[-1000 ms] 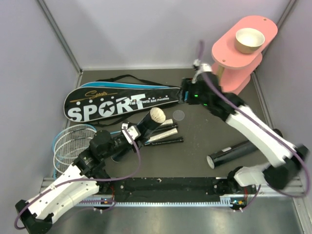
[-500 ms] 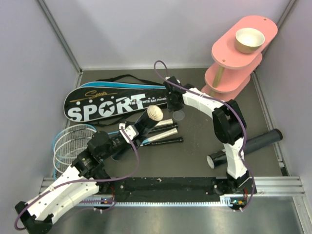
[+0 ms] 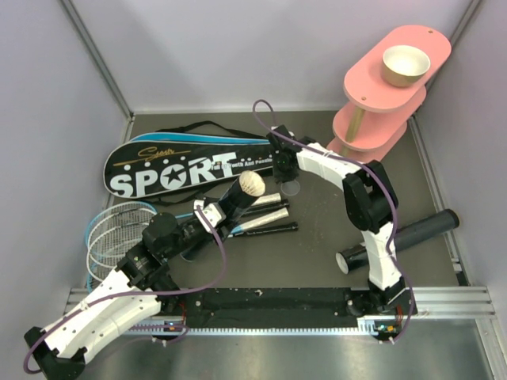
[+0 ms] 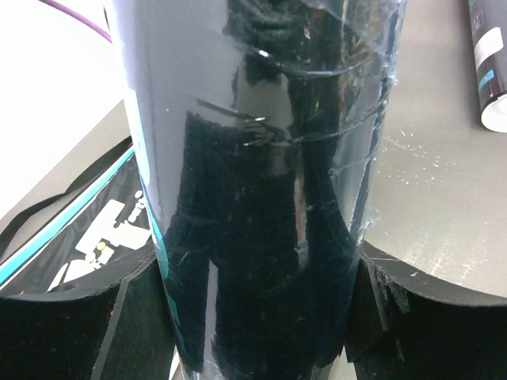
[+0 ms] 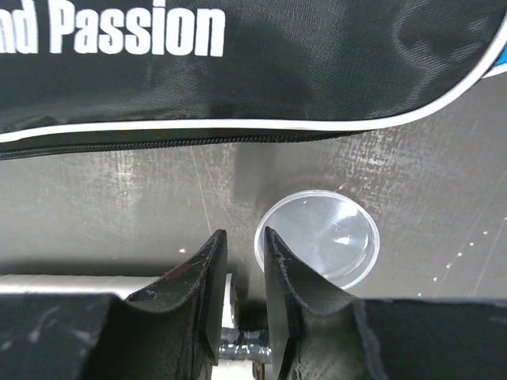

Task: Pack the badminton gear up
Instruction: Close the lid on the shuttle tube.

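My left gripper is shut on a black tube, held slanted, with a white shuttlecock at its upper mouth. In the left wrist view the tube fills the frame between my fingers. My right gripper is low over the table, its jaws a narrow gap apart and empty, just left of a clear round lid. The black SPORT bag lies behind it, over a blue bag. Rackets lie at the left, their handles in the middle. A second black tube lies at the right.
The pink three-tier stand with the tan bowl on top stands at the back right. Walls close in the table on the left, back and right. The bag's black strap loops behind the bags.
My right arm swung left from beside the pink stand and came down at the clear lid, then held nearly still. The left arm with the tube barely moved.
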`<action>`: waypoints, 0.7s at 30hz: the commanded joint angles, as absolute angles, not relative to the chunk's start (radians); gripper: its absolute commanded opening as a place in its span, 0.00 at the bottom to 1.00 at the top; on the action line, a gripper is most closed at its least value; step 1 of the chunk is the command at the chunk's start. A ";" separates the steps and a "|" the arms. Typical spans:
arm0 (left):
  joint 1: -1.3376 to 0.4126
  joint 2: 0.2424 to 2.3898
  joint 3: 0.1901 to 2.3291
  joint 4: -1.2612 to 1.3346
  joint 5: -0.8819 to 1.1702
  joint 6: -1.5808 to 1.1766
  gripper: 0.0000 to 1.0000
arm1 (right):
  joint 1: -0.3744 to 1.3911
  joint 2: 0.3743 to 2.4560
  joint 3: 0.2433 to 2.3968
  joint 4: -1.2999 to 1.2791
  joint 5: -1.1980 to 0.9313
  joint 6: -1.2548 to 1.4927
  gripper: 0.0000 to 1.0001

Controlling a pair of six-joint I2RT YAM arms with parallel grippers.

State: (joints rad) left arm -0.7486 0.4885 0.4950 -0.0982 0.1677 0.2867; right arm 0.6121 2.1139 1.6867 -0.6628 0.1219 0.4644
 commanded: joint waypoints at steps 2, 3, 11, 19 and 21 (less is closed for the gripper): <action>-0.752 0.479 0.503 -0.008 0.178 0.295 0.05 | 0.609 2.163 1.672 -0.669 0.115 0.485 0.24; -0.752 0.477 0.503 -0.008 0.179 0.293 0.05 | 0.611 2.169 1.675 -0.673 0.120 0.485 0.24; -0.753 0.479 0.503 -0.008 0.181 0.293 0.04 | 0.609 2.198 1.684 -0.686 0.190 0.482 0.06; -0.752 0.488 0.500 -0.008 0.189 0.295 0.05 | 0.607 1.791 1.600 -0.680 0.069 0.344 0.00; -0.752 0.497 0.502 -0.008 0.195 0.295 0.05 | 0.609 1.616 1.565 -0.678 -0.099 0.284 0.00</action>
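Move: The lid lies flat about 4 cm to the right hand's right and 4 cm below it, roughly level with it front to back, so that its left rim is nearly under the parted fingers. The nearest white racket handle is some 5 cm back and 4 cm left of this hand; the sport bag's middle is about 6 cm ahead and 24 cm left. From the left hand the lid is roughly 20 cm ahead, 17 cm right and 22 cm lower. Sink the right gripper about 3 cm, easing slightly back, to bring the part-open fingers around the lid's left rim. Close them there to pinch the rim, then lift about 4 cm, drawing back and a little right. Keep the shuttle tube still in the left hand. ##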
